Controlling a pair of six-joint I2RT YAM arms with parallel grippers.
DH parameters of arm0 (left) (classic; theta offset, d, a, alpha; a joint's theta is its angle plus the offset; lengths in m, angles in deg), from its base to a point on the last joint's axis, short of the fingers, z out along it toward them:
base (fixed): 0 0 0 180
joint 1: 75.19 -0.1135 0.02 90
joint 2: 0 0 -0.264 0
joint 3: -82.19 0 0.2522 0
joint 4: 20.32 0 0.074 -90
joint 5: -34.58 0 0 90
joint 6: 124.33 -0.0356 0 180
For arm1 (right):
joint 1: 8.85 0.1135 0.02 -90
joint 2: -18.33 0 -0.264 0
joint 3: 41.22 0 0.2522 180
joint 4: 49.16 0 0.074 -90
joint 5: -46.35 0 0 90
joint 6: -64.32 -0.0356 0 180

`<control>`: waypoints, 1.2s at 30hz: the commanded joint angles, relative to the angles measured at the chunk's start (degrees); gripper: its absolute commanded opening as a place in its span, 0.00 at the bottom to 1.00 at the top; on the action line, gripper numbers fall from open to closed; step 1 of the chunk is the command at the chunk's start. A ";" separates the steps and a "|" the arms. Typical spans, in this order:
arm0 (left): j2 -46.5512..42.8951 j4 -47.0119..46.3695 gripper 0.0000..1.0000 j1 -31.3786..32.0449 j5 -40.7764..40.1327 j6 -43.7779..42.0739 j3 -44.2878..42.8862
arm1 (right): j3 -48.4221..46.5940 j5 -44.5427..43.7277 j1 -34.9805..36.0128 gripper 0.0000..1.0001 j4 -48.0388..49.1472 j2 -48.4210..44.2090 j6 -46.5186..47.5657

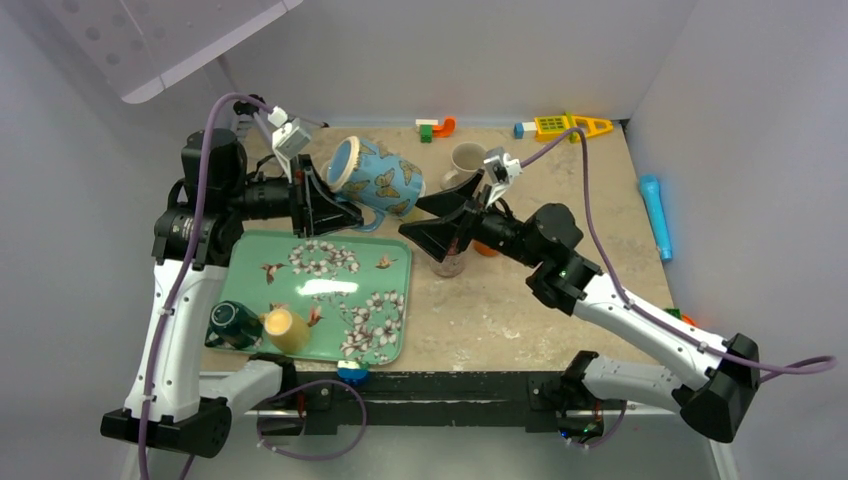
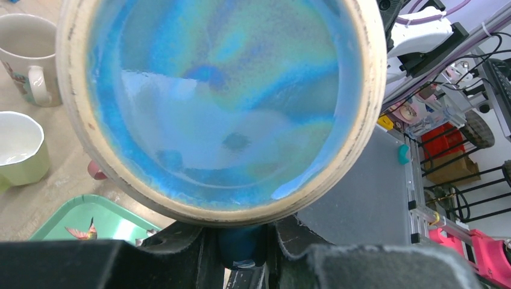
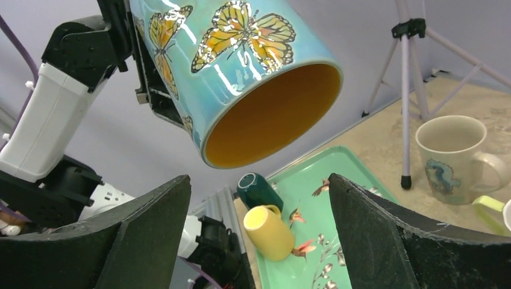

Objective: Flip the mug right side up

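Observation:
The mug [image 1: 378, 178] is turquoise with orange butterflies and hangs in the air above the table, tipped on its side. My left gripper [image 1: 345, 215] is shut on the mug's handle [image 2: 242, 244]. The glazed blue base [image 2: 223, 102] fills the left wrist view. The orange inside of the mug's mouth [image 3: 271, 114] faces my right gripper [image 3: 259, 241]. That right gripper [image 1: 428, 222] stands wide open just right of the mug, with nothing between its fingers [image 3: 144, 241].
A green flowered tray [image 1: 255, 290] lies at the front left with a dark green mug [image 1: 235, 325] and a yellow mug [image 1: 285, 330] on their sides. A cream mug [image 1: 467, 160], a glass [image 1: 448, 262], a blue cylinder [image 1: 656, 215] and toys [image 1: 560, 126] stand around.

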 commanded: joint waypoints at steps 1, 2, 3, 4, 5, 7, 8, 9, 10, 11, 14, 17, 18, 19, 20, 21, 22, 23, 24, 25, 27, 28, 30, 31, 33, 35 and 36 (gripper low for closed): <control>-1.77 -6.30 0.00 0.23 3.48 -0.42 -0.97 | -1.60 7.05 -0.11 0.86 7.98 -0.03 0.40; -1.78 -6.47 0.00 0.23 3.48 -0.33 -0.38 | -1.69 8.02 -0.04 0.84 10.32 -0.21 0.43; -1.77 -6.86 0.00 0.23 3.52 -0.17 0.09 | -1.83 9.42 -0.02 0.82 12.16 -0.36 0.39; -1.77 -7.16 0.00 0.23 3.61 0.08 0.49 | -2.12 10.22 -0.02 0.79 13.54 -0.27 0.38; -1.67 -7.67 0.00 0.23 3.84 0.39 0.90 | -2.52 10.32 -0.02 0.77 14.38 0.15 0.28; -1.61 -8.92 0.00 0.55 4.17 1.20 1.74 | -3.84 11.04 -0.02 0.74 15.80 1.93 -0.63; -1.54 -9.38 0.00 1.03 4.00 1.26 2.39 | -4.64 12.24 -0.02 0.72 17.09 3.52 -1.61; -1.46 -9.64 0.00 1.81 3.67 1.01 3.10 | -5.63 13.67 -0.02 0.70 19.05 5.33 -2.99; -1.28 -9.83 0.00 2.60 3.61 0.78 3.80 | -6.48 15.11 -0.02 0.67 21.38 7.28 -4.65; -1.19 -10.31 0.00 3.29 3.84 0.85 4.40 | -7.19 16.88 -0.02 0.63 24.21 9.55 -6.56; -1.33 -12.06 0.00 4.35 5.08 1.98 5.64 | -9.01 17.91 -0.31 0.41 28.01 11.79 -9.27; -1.59 -9.62 0.00 4.45 5.27 -1.07 5.40 | -9.62 13.99 -1.00 0.07 23.16 9.65 -6.18; -1.56 -6.86 0.05 4.41 3.98 -3.48 5.05 | -9.79 11.44 -1.18 0.00 18.63 8.26 -4.42; -1.45 -3.32 0.28 4.37 1.91 -6.45 4.43 | -10.17 8.49 -1.36 0.00 13.48 6.91 -2.18; -1.33 0.57 0.58 4.30 -0.58 -9.78 3.68 | -11.08 5.02 -1.52 0.00 7.07 5.44 0.21; -1.12 5.08 0.94 4.28 -3.60 -14.13 2.74 | -12.47 0.63 -1.64 0.00 0.26 4.19 3.06; -0.92 9.15 0.99 4.27 -6.40 -18.58 1.71 | -14.82 -5.96 -1.75 0.00 -8.48 3.35 6.49; -0.85 13.99 1.00 4.19 -9.97 -22.68 0.82 | -17.39 -11.89 -1.90 0.00 -17.30 3.05 9.72; -0.86 16.45 1.00 4.19 -13.59 -27.04 0.15 | -20.25 -18.53 -2.26 0.00 -25.50 3.15 13.53; -0.79 18.51 1.00 4.19 -17.23 -28.66 -0.09 | -22.89 -24.08 -3.15 0.00 -33.16 3.76 15.61; -0.36 21.51 1.00 4.19 -23.79 -33.18 -0.43 | -26.96 -31.88 -7.50 0.00 -45.36 6.01 17.98; 0.15 22.70 1.00 4.19 -26.38 -34.64 -0.52 | -28.39 -33.02 -10.90 0.00 -49.42 8.14 18.79; 1.22 24.68 1.00 4.21 -30.55 -37.51 -0.36 | -30.20 -34.56 -17.34 0.00 -56.36 12.23 20.35; 1.72 25.56 1.00 4.21 -32.45 -38.73 -0.18 | -31.12 -35.48 -19.89 0.00 -58.89 14.80 21.07; 2.71 27.31 1.00 4.19 -35.76 -41.36 0.38 | -32.70 -37.21 -24.40 0.00 -62.90 19.87 22.24; 3.73 29.38 1.00 4.19 -39.23 -44.22 1.01 | -33.84 -37.77 -28.44 0.00 -65.39 24.60 23.48; 4.46 30.57 1.00 4.19 -41.64 -45.57 1.42 | -34.29 -38.45 -30.39 0.00 -66.21 26.84 23.66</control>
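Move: The blue butterfly mug, its handle in the left fingers, is centred some 5 cm above the left hand, 3 cm right and 2 cm ahead. From the open right hand, it is about 6 cm left, 5 cm higher and 1 cm ahead, mouth towards it. Some 32 cm below the right hand stand the pink mug, 12 cm ahead and 7 cm right, the orange mug, 16 ahead and 17 right, and the green mug, 26 ahead and 3 left. The right hand rises about 4 cm while easing back a little, closes on the butterfly mug's rim wall with one finger inside, then sweeps forward and right and down past the pink and orange mugs, some 20 cm each way level, turning clockwise as its fingers tip downward. The left hand sinks 2 cm with its handle grip, opens wide once the right has shut, and drops away about 10 cm, down and leftward towards the tray, fingers tipping down some 35 degrees. ##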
